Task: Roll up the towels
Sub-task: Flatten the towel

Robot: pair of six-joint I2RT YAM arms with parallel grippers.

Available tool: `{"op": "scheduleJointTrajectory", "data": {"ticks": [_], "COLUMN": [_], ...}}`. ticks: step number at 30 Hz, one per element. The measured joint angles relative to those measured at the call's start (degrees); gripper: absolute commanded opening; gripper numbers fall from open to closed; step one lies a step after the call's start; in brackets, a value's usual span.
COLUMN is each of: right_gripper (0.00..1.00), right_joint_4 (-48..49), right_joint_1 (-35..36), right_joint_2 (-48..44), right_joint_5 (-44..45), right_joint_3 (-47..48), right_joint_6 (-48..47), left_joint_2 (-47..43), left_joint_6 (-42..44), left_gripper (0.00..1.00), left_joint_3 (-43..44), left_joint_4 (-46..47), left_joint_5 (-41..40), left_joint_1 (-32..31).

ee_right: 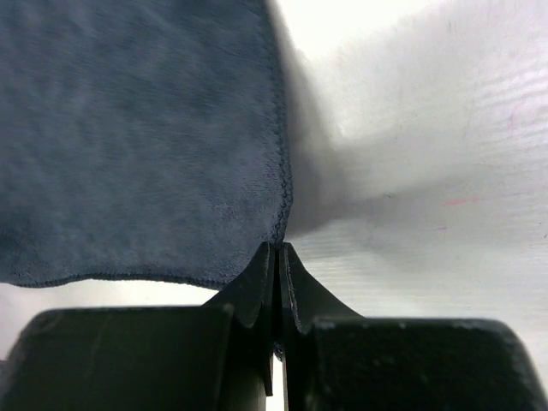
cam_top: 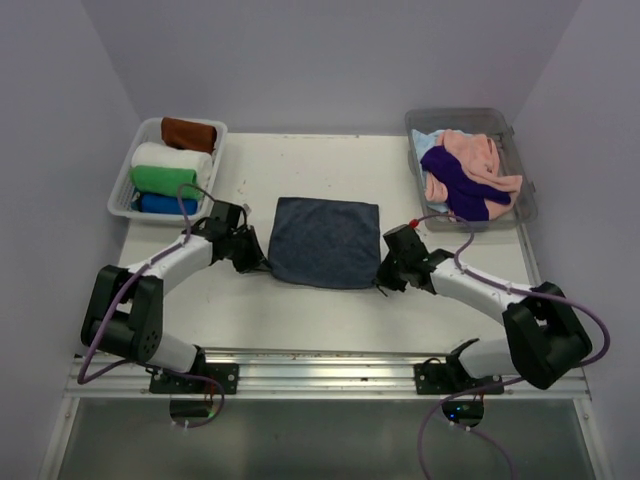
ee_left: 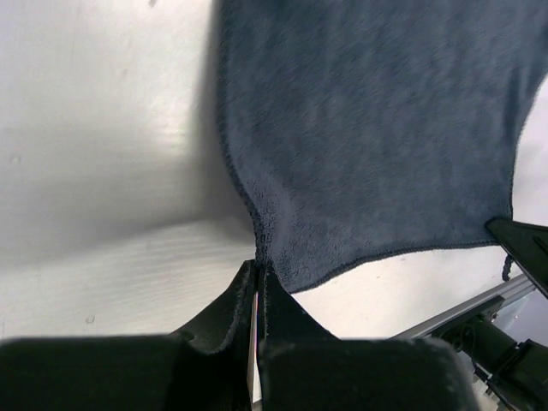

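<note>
A dark grey-blue towel [cam_top: 325, 240] lies spread flat in the middle of the table. My left gripper [cam_top: 262, 264] is shut on its near left corner; the wrist view shows that corner [ee_left: 259, 248] pinched between the closed jaws of the left gripper [ee_left: 258, 267]. My right gripper [cam_top: 381, 276] is shut on the near right corner, and in its wrist view the towel edge [ee_right: 279, 231] runs into the closed jaws of the right gripper [ee_right: 278, 250]. Rolled towels, brown [cam_top: 189, 133], white [cam_top: 172, 157], green [cam_top: 164, 180] and blue [cam_top: 166, 203], lie in the left bin. Loose pink [cam_top: 470, 158] and purple [cam_top: 458, 185] towels fill the right bin.
A white basket [cam_top: 124, 195] stands at the back left corner of the table. A clear plastic bin [cam_top: 521, 205] stands at the back right. The metal rail [cam_top: 320, 372] with both arm bases runs along the near edge.
</note>
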Motion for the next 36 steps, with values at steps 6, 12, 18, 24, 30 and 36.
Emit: {"op": "scheduleJointTrajectory", "data": {"ticks": [6,12,18,24,30,36], "right_gripper": [0.00,0.00,0.00,0.00,0.00,0.00], "right_joint_4": [-3.19,-5.88,-7.67,-9.75,-14.32,-20.39], "right_joint_1": [0.00,0.00,0.00,-0.02,0.09,0.11], "right_joint_2": [-5.14,-8.07,-11.30,-18.45,-25.64,-33.94], "right_joint_5": [5.07,9.09,10.23,6.67,1.77,-5.57], "right_joint_3": [6.95,16.35,25.31,30.25,34.86,34.91], "right_joint_6": [-3.87,-9.64,-15.50,-23.43,-28.92,-30.58], "left_joint_2": [-0.07,-0.24,-2.89,-11.10,-19.91,-29.99], "left_joint_6": [0.52,1.40,2.60,4.94,6.36,6.56], "left_gripper": [0.00,0.00,0.00,0.00,0.00,0.00], "left_joint_3": [9.57,20.26,28.30,30.86,31.47,32.09], "left_joint_4": [-2.54,-3.78,-6.36,-8.96,-11.87,-15.04], "left_joint_5": [0.00,-0.09,-1.86,-3.61,-4.26,-3.04], "left_joint_1": [0.00,0.00,0.00,0.00,0.00,-0.07]}}
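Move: My left hand already pinches the dark blue towel near its near-left corner, my right near its near-right corner. The towel's middle lies about 5 cm ahead, 12 cm right and 3 cm below my left hand; from my right hand, it is some 9 cm ahead, 12 cm left and 2 cm below. The white basket of rolled towels stands about 23 cm ahead and 23 cm left of my left hand, the grey bin roughly 27 cm ahead and 22 cm right of my right. I keep both pinches and swing the towel's near edge high off the table, each hand climbing some 35 cm. On the way up both arc forward 7 to 10 cm over the towel, then draw back to about where they began or a little behind it, while both wrists tip the fingers up about 50 degrees; my right hand also turns some 20 degrees counter-clockwise. ##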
